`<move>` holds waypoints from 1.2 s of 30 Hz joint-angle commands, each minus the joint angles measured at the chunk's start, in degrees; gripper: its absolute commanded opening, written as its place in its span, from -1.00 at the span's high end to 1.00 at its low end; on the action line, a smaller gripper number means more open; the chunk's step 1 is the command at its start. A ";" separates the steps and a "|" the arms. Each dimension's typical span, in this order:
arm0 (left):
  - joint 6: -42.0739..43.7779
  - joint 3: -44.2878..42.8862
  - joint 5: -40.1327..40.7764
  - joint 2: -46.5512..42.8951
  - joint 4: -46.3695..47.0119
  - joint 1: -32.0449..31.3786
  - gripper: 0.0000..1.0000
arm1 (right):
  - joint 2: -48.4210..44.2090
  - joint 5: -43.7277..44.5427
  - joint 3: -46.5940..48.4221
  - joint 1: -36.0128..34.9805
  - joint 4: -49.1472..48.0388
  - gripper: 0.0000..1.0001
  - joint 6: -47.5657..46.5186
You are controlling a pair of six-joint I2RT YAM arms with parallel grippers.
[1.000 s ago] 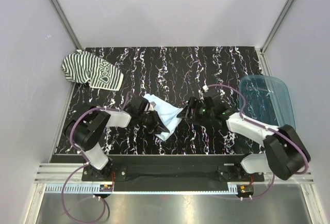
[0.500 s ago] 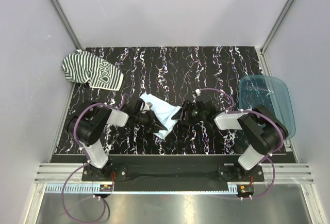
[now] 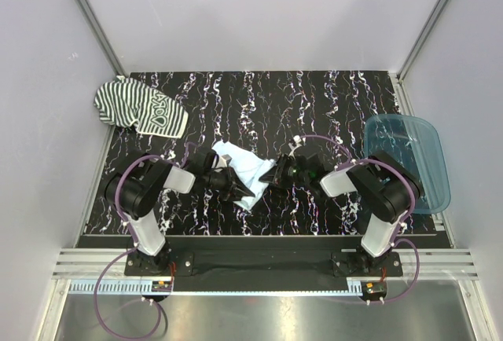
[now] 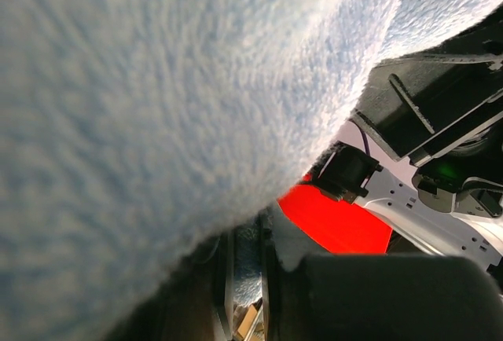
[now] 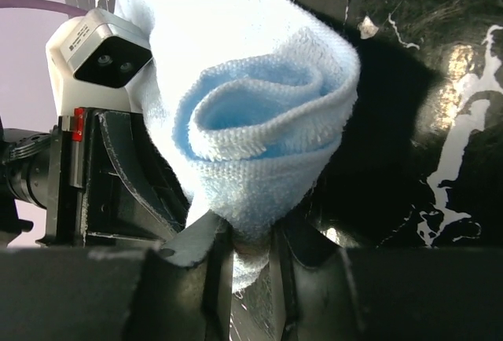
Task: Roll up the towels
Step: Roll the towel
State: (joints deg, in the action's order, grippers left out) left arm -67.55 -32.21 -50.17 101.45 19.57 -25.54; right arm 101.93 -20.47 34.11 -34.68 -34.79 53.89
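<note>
The pale blue towel (image 3: 245, 168) lies bunched at the middle of the black marbled table (image 3: 314, 97), held between both arms. My left gripper (image 3: 234, 188) is shut on its left near edge. In the left wrist view the fuzzy towel (image 4: 173, 97) fills the picture and a fold sits pinched between the jaws of the left gripper (image 4: 247, 266). My right gripper (image 3: 275, 176) is shut on the towel's right end. In the right wrist view the towel (image 5: 251, 121) curls into a loose roll above the right gripper (image 5: 253, 258). The striped towel (image 3: 141, 109) lies crumpled at the far left corner.
A translucent blue plastic tray (image 3: 409, 160) stands at the table's right edge, just behind the right arm's elbow. Grey walls enclose the table on three sides. The two grippers face each other a short way apart.
My right gripper has moved left to the pale blue towel and closed on its right end. The left gripper has kept its grip and shifted slightly.
</note>
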 commanded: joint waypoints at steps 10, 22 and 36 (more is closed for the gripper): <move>17.88 -9.09 16.22 -12.84 -30.35 -0.12 0.17 | -1.82 5.44 10.80 -1.36 29.04 0.90 -3.26; 33.88 -24.13 56.72 -25.24 -47.43 -22.25 0.12 | -3.32 10.09 21.61 -2.41 53.74 0.90 -5.81; 37.40 -25.36 75.48 -17.26 -46.03 -41.43 0.09 | -2.00 9.39 26.45 -2.50 60.54 0.91 -6.95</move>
State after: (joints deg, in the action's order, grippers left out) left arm -31.59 -56.82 18.00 82.72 -27.55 -65.25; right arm 100.66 -12.51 58.89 -36.56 22.65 48.16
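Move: The left fingers are already shut on the near part of the light-blue towel's rolled edge. The towel's middle lies about 6 cm ahead, 2 cm left and 2 cm below; the striped towel is some 26 cm ahead and 31 cm left. The right fingers also already grip this edge, farther out; from them the light-blue towel's middle is level, about 7 cm left and 1 cm lower, with the blue bin roughly 3 cm ahead and 39 cm right. The left fingers let go of the near part of the rolled edge. That hand first eases forward and left, then climbs about 10 cm while swinging back and right, tips its fingers steeply down and sinks again some 4 cm, open, above the near end. The right hand keeps its pinch, drawing the edge about 3 cm right and slightly back as its fingers tilt roughly 30 degrees steeper. ##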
